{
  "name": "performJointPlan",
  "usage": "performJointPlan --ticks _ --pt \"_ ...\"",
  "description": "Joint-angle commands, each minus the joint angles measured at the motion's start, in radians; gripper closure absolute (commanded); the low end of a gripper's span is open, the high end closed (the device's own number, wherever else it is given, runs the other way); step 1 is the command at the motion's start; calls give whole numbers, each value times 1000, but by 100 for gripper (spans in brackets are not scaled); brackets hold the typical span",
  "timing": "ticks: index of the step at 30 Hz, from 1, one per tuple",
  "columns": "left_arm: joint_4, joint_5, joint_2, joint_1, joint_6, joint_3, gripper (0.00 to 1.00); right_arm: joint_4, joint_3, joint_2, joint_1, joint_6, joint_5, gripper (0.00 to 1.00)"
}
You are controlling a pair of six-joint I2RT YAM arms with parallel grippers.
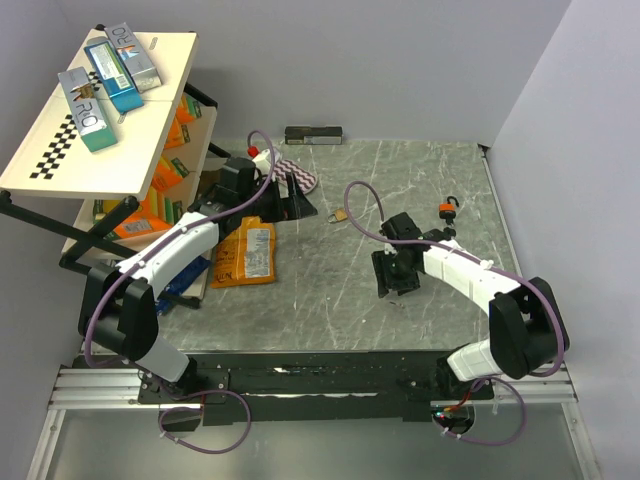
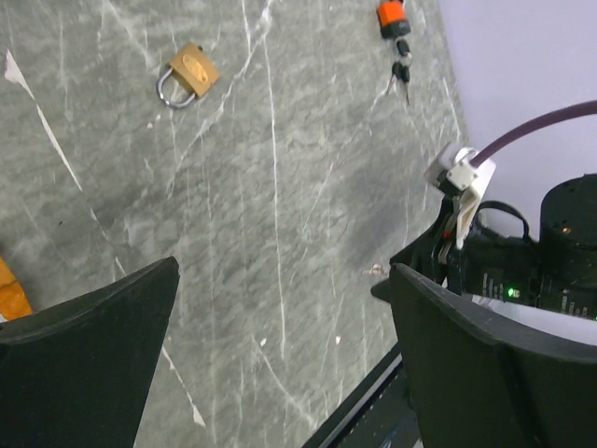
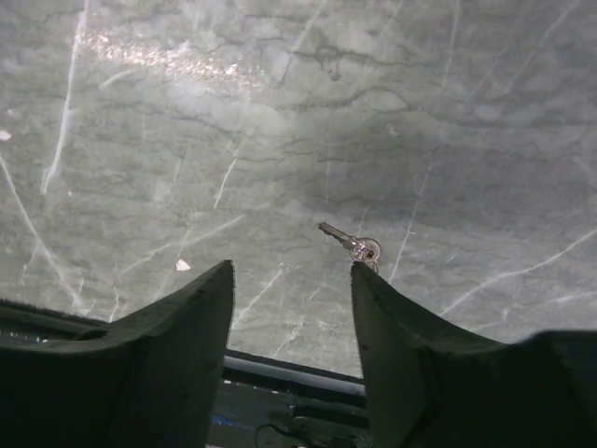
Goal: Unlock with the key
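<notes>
A small silver key [image 3: 351,245] lies flat on the grey marble table [image 3: 187,140]. It sits just past the tip of the right finger [image 3: 373,289] of my right gripper [image 3: 292,268]. That gripper points down at the table [image 1: 300,300] with its jaws apart and nothing between them. My right gripper [image 1: 392,285] is near the table's middle. A brass padlock [image 1: 340,215] [image 2: 187,75] lies further back. An orange-red padlock [image 1: 450,207] [image 2: 393,16] with tiny dark keys [image 2: 402,73] beside it lies at the right. My left gripper [image 2: 284,268] is wide open over bare table.
A tilted shelf [image 1: 100,110] with boxes stands at the far left. An orange packet [image 1: 247,253] lies below it, by the left arm. A patterned cloth [image 1: 297,175] and a metal bar [image 1: 313,134] are at the back. The table's front edge [image 3: 280,364] is close under my right gripper.
</notes>
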Motion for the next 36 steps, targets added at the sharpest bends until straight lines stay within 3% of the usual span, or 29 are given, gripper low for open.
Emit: performJointPlan --ticks 1,12,36 --pt "-17 35 -46 4 43 22 1 10 4 2 15 60 77 42" --pt "-6 15 -145 4 31 -52 1 -68 -12 49 18 150 151 50" --pt "10 35 -131 4 17 -46 1 -11 -45 125 18 181 182 60"
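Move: The loose key lies on the table beneath the right hand, about 3 cm to its right, 2 cm back and 6 cm below the fingertips. From that hand, the brass padlock is some 26 cm ahead and 16 cm left, the orange padlock about 28 cm ahead and 19 cm right, both roughly 4 cm lower. From the left hand, the key lies about 17 cm back, 30 cm right and 21 cm down. The key's ring end comes between the tips of the right hand, which sinks about 4 cm towards it while easing right and then also back, some 6 cm in all. Its fingers tilt closer to straight down, turn about 10 degrees clockwise and narrow by roughly a third, without visibly touching the key. The left hand, still wide open, draws back and rises a couple of centimetres each. ##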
